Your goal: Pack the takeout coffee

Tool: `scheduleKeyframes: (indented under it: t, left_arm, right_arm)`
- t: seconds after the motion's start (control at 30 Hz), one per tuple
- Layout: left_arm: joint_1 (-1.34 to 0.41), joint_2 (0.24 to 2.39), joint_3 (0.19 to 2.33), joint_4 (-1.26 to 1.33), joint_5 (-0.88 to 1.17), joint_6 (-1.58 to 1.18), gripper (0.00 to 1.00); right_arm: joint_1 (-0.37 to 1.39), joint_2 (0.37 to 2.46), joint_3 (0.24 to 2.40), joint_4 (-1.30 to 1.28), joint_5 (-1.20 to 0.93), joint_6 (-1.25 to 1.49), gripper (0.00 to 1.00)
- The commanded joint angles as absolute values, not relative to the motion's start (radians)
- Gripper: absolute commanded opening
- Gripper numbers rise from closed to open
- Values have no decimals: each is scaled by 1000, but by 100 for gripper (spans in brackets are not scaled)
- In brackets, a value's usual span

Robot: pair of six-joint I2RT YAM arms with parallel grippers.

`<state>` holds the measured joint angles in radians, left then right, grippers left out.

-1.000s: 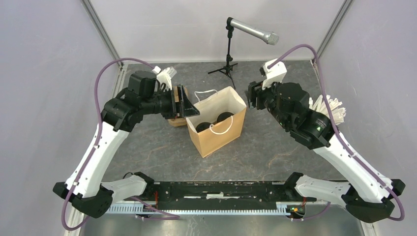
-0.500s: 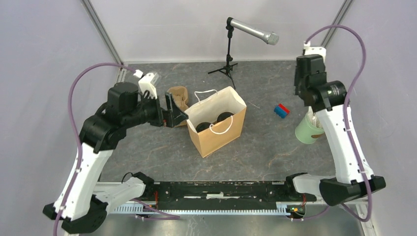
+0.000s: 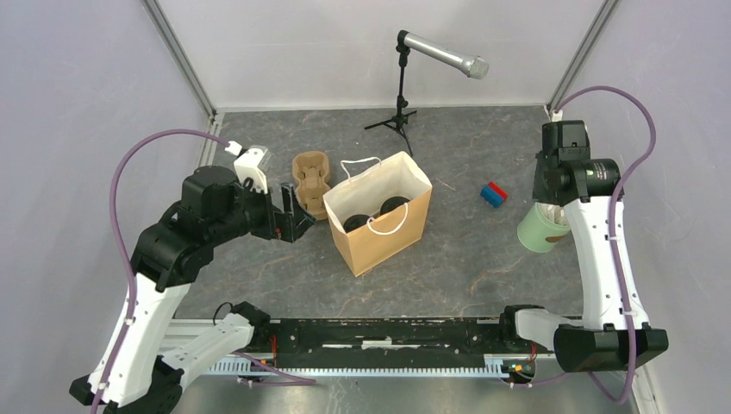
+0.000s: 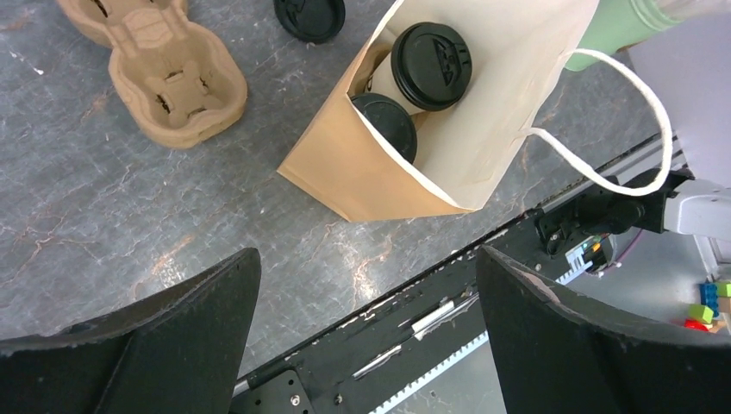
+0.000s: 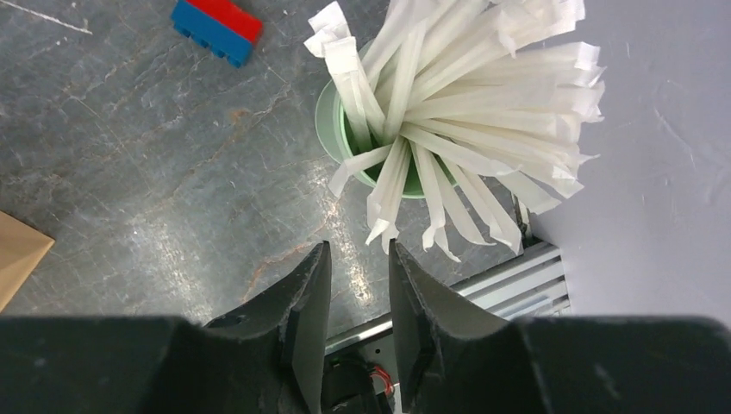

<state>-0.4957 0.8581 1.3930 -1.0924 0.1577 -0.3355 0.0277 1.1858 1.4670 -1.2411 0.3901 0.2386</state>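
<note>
A brown paper bag stands open at mid-table. Inside it sit two takeout coffee cups with black lids; the left wrist view shows them from above, with a strip of white cup wall beside the upper lid. My left gripper hovers left of the bag, above the table, open wide with nothing between its fingers. My right gripper hangs at the far right by the straw cup, jaws a narrow gap apart and empty.
The brown cardboard carrier lies left of the bag. A round black lid shows between carrier and bag. The pale green cup of white straws, a red-blue brick and a microphone stand are nearby.
My left arm drew back left from the bag and its jaws spread wide. My right arm swung from the bag's right side to above the straw cup, jaws narrowing.
</note>
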Motion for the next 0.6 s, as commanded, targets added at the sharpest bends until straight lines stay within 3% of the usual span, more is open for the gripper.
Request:
scheduleKeyframes:
  t: [0.0, 0.57]
  left_arm:
    - [-494, 851, 1376, -1091, 138, -257, 100]
    - [-492, 876, 1375, -1078, 144, -247, 100]
  right_arm:
    - [21, 1202, 1465, -1165, 357, 141, 37]
    - [21, 1266, 1286, -1034, 392, 9, 36]
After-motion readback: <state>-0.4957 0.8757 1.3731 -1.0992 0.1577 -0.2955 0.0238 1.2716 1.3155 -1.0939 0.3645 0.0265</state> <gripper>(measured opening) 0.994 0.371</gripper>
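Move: Ahead of and below the right hand stand the paper-wrapped straws, their middle about 5 cm forward, 4 cm to its right and 9 cm down. The green cup holding them is centred some 5 cm ahead, 3 cm right and 18 cm below. A red-and-blue block lies roughly 16 cm ahead, 9 cm left and 24 cm down. From the left hand the straws are about 65 cm to the right, 13 cm ahead and 17 cm lower. Sinking about 5 cm towards the near side of the straw bundle, the right hand also eases a couple of centimetres forward, mostly early on, then goes almost straight down. The wrist tips its fingers steeper and turns counter-clockwise, each some 10 degrees. The fingers stay partly open; by the end one straw tip shows in line with their gap, but contact can't be seen. ##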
